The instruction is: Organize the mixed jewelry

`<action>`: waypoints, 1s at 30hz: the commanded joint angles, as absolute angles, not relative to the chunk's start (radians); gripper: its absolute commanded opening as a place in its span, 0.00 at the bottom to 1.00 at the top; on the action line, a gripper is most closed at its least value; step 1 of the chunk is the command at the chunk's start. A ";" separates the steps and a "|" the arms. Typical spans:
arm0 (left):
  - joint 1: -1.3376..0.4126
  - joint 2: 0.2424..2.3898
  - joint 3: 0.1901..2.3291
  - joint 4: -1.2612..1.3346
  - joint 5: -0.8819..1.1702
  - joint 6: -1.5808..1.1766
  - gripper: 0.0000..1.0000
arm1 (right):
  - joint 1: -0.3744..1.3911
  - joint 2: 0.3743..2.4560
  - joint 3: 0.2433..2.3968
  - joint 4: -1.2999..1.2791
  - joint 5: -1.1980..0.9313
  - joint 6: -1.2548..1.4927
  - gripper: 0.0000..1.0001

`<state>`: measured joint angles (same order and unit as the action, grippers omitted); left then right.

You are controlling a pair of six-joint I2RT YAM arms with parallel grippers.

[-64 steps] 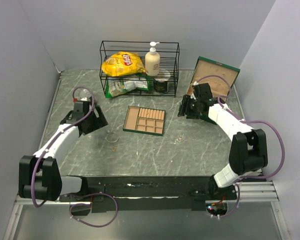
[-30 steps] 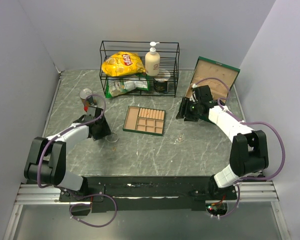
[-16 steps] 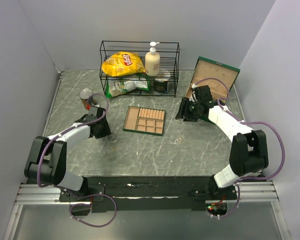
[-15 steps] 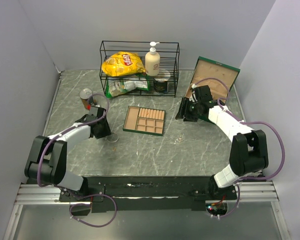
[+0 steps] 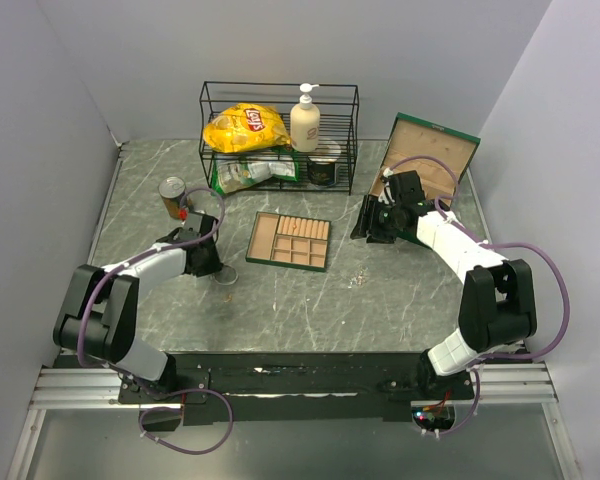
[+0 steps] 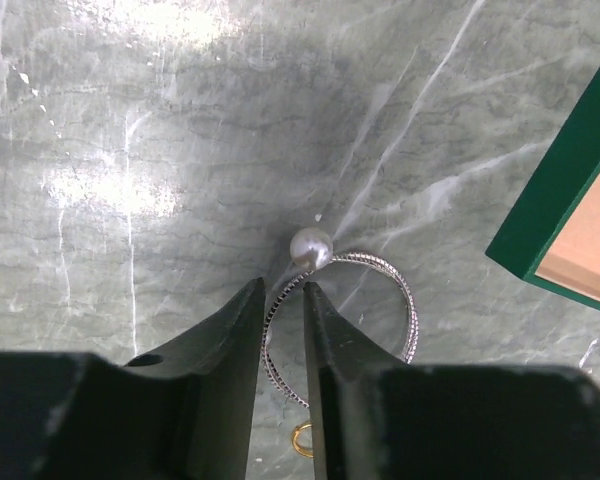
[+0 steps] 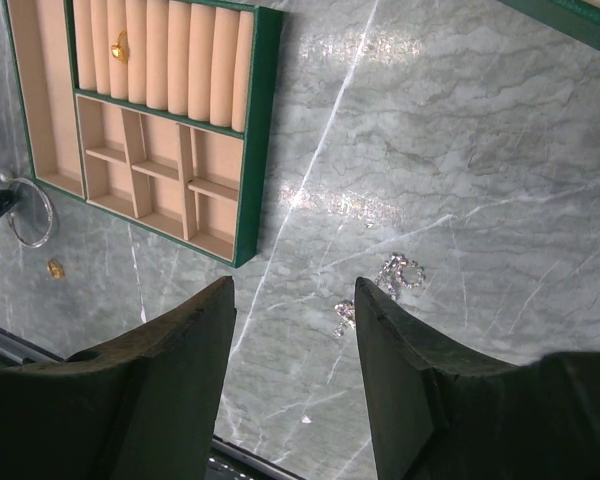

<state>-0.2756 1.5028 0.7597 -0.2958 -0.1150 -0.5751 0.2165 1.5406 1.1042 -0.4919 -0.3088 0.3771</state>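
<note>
A thin silver bangle [image 6: 412,318] with a pearl bead [image 6: 310,247] lies flat on the marble table. My left gripper [image 6: 280,286] is low over it. The jaws stand a narrow gap apart, and the bangle's near rim runs between them without being pinched. A small gold ring [image 6: 302,440] lies just in front of the bangle. From above, the left gripper [image 5: 209,262] sits beside the bangle [image 5: 225,275], left of the green jewelry box [image 5: 289,262]. My right gripper [image 7: 293,285] hangs open above a sparkly pale chain [image 7: 398,272]. A gold piece [image 7: 120,46] sits in the box's ring rolls.
A wire rack [image 5: 278,135] at the back holds a chip bag [image 5: 245,127], a soap bottle [image 5: 304,120] and a tin. A can [image 5: 173,195] stands behind the left arm. The green lid [image 5: 432,152] leans at the back right. Walls close in on both sides.
The left gripper's jaws have narrowed around the bangle's rim, and the left arm has settled slightly lower and closer to it. The right arm has not moved.
</note>
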 commanded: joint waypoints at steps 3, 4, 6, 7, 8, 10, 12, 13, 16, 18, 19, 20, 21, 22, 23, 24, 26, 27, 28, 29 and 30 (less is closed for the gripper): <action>-0.301 1.522 0.793 -0.304 -0.163 -0.572 0.25 | 0.222 1.537 1.100 -0.476 -0.319 0.379 0.58; -0.304 1.520 0.792 -0.304 -0.164 -0.572 0.23 | 0.221 1.537 1.098 -0.477 -0.321 0.379 0.58; -0.308 1.522 0.792 -0.305 -0.167 -0.572 0.20 | 0.222 1.536 1.097 -0.476 -0.321 0.380 0.58; -0.310 1.522 0.792 -0.307 -0.169 -0.572 0.17 | 0.221 1.536 1.095 -0.476 -0.321 0.380 0.58; -0.310 1.523 0.795 -0.307 -0.169 -0.571 0.15 | 0.224 1.534 1.094 -0.474 -0.322 0.380 0.58; -0.313 1.525 0.801 -0.310 -0.166 -0.569 0.07 | 0.224 1.532 1.092 -0.472 -0.325 0.382 0.58; -0.316 1.528 0.810 -0.319 -0.161 -0.566 0.04 | 0.221 1.531 1.089 -0.469 -0.328 0.383 0.58; -0.318 1.528 0.811 -0.322 -0.164 -0.566 0.02 | 0.221 1.528 1.088 -0.469 -0.328 0.383 0.58; -0.322 1.514 0.810 -0.327 -0.160 -0.566 0.01 | 0.222 1.523 1.086 -0.469 -0.330 0.382 0.58; -0.325 1.496 0.811 -0.336 -0.161 -0.568 0.01 | 0.222 1.523 1.086 -0.471 -0.331 0.382 0.58; -0.325 1.490 0.813 -0.340 -0.161 -0.568 0.01 | 0.222 1.520 1.085 -0.471 -0.333 0.385 0.58; -0.325 1.473 0.818 -0.348 -0.163 -0.571 0.01 | 0.222 1.519 1.085 -0.468 -0.340 0.387 0.58; -0.327 1.462 0.825 -0.359 -0.163 -0.568 0.01 | 0.221 1.516 1.083 -0.466 -0.347 0.390 0.58; -0.327 1.453 0.830 -0.365 -0.161 -0.568 0.01 | 0.222 1.513 1.081 -0.459 -0.353 0.394 0.58; -0.327 1.431 0.841 -0.370 -0.160 -0.565 0.01 | 0.222 1.511 1.078 -0.454 -0.370 0.399 0.58; -0.327 1.422 0.847 -0.380 -0.158 -0.561 0.01 | 0.222 1.508 1.071 -0.446 -0.379 0.411 0.58; -0.328 1.401 0.867 -0.393 -0.160 -0.557 0.02 | 0.222 1.505 1.062 -0.422 -0.403 0.428 0.58; -0.328 1.394 0.874 -0.400 -0.161 -0.555 0.02 | 0.224 1.503 1.051 -0.410 -0.429 0.446 0.58; -0.328 1.390 0.880 -0.409 -0.160 -0.554 0.02 | 0.225 1.503 1.046 -0.390 -0.440 0.455 0.58; -0.328 1.379 0.891 -0.413 -0.156 -0.552 0.02 | 0.230 1.500 1.042 -0.381 -0.449 0.463 0.58; -0.330 1.373 0.896 -0.416 -0.149 -0.552 0.01 | 0.233 1.502 1.034 -0.373 -0.462 0.478 0.58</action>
<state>-0.3233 1.4281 0.8341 -0.3901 -0.1619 -0.5632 0.2184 1.5394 1.0595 -0.4446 -0.3916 0.4229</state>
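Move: The bracelet lies right under the left fingertips, which straddle its left rim beside the pearl; its middle is some 2 cm to the right, 1 cm back and 1 cm below. The gold ring lies about 7 cm back and 2 cm right of that hand, the jewelry tray's middle some 18 cm right and 7 cm ahead. From the right hand the bracelet is roughly 34 cm left, 6 cm back and 10 cm below. Left fingers close fully, pinching the bracelet's rim beside the pearl, then lift it about 4 cm straight up. ##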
